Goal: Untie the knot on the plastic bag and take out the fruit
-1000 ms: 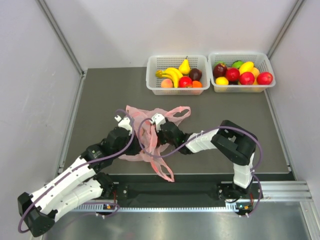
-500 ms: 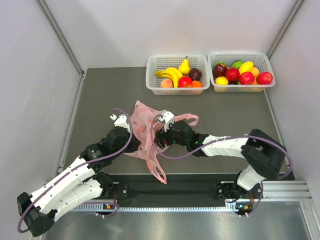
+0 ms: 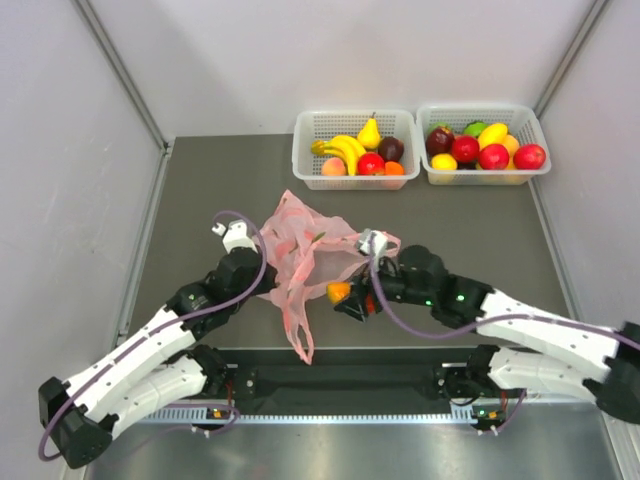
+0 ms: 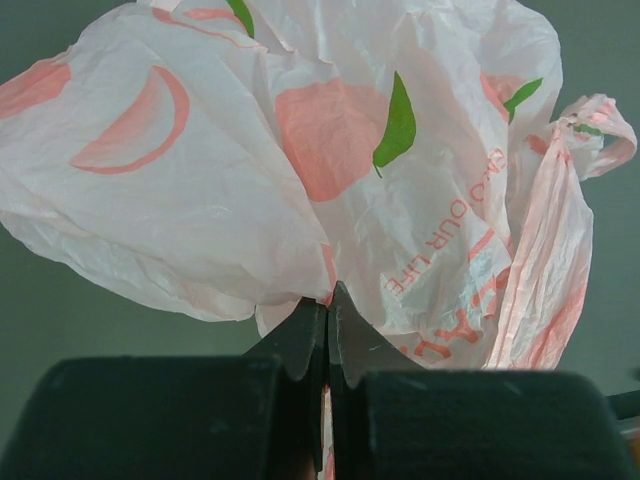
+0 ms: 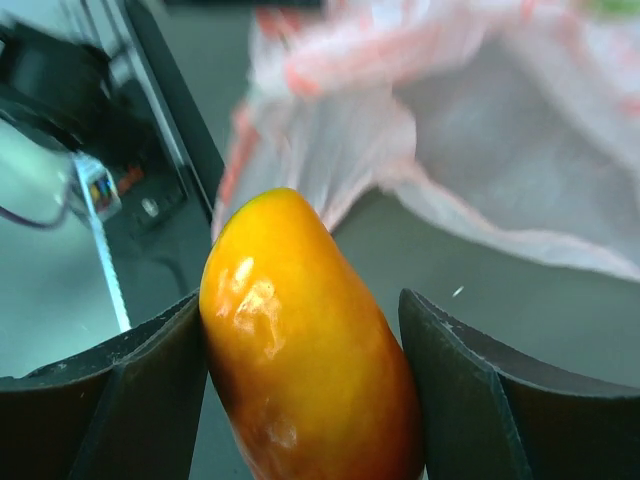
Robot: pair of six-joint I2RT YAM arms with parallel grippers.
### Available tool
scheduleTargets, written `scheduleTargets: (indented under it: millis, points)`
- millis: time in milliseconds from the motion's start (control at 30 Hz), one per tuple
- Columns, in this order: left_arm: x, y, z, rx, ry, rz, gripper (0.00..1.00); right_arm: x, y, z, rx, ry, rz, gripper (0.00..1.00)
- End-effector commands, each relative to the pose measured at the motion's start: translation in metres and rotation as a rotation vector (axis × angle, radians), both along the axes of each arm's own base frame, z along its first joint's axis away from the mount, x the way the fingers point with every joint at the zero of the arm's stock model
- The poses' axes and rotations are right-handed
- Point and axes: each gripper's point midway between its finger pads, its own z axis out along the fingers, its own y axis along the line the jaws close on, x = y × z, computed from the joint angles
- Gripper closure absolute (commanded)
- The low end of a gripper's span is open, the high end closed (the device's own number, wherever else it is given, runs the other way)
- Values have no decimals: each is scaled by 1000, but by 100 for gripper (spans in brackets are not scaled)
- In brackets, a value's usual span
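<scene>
The pink plastic bag (image 3: 300, 245) hangs bunched and raised off the table, with a handle loop (image 3: 297, 335) trailing toward the front edge. My left gripper (image 3: 266, 283) is shut on the bag's lower fold; the left wrist view shows the jaws (image 4: 328, 300) pinching the thin plastic (image 4: 300, 150). My right gripper (image 3: 348, 298) is shut on an orange-yellow oval fruit (image 3: 338, 292), held just right of the bag and outside it. In the right wrist view the fruit (image 5: 300, 370) fills the gap between the fingers (image 5: 300, 300), with the bag (image 5: 480, 130) behind. I cannot make out the knot.
Two white baskets stand at the back: the left one (image 3: 304, 168) holds bananas, a pear and several other fruits, the right one (image 3: 541, 152) holds several red, yellow and green fruits. A metal rail (image 3: 560, 378) runs along the front edge.
My right gripper has drawn back to the right out of the bag with the orange-yellow fruit in it. The left gripper still holds the bag, at about the same height as before.
</scene>
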Motion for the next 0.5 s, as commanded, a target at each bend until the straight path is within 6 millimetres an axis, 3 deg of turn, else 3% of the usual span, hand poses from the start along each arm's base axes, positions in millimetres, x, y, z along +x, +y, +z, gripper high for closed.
scheduleTargets:
  millis: [0, 133, 200, 267, 300, 367, 400, 467]
  points:
    - [13, -13, 18, -58, -64, -12, 100, 6, -21, 70, 131, -124, -83, 100]
    - [14, -14, 16, -55, -76, -30, 100, 41, -51, 129, 202, -295, -266, 100]
    - [13, -17, 18, -60, -87, -52, 100, 80, -68, 154, 187, -362, -406, 100]
    - [12, -21, 17, -60, -91, -79, 100, 111, -76, 163, 141, -388, -487, 100]
    - [11, -26, 19, -76, -96, -103, 100, 146, -81, 169, 97, -391, -581, 100]
    - [10, -31, 18, -77, -100, -140, 100, 182, -85, 172, 53, -399, -659, 100]
    - [9, -33, 18, -80, -98, -152, 100, 219, -87, 172, 19, -395, -729, 100]
    - [7, -39, 18, -91, -99, -188, 100, 255, -87, 174, 4, -401, -781, 100]
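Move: The right hand, already holding the yellow-orange fruit, has the left basket some 42 cm ahead, about 4 cm to its right and 11 cm lower. In that basket the bananas lie around 42 cm ahead and 1 cm right of the hand, the red apple about 39 cm ahead and 7 cm right. The bag's middle is roughly 14 cm ahead, 9 cm left, 12 cm down. From the left hand the basket is about 37 cm ahead, 20 cm right, 12 cm lower. Up first, then forward with growing speed, the right hand carries the yellow-orange fruit towards the left basket, about 20 cm out and nearly as much higher, drifting a little right. Its wrist swings clockwise some 35 degrees while the fingertips tip up; the fingers keep their hold. The left hand keeps pinching the bag and eases about 2 cm right. ##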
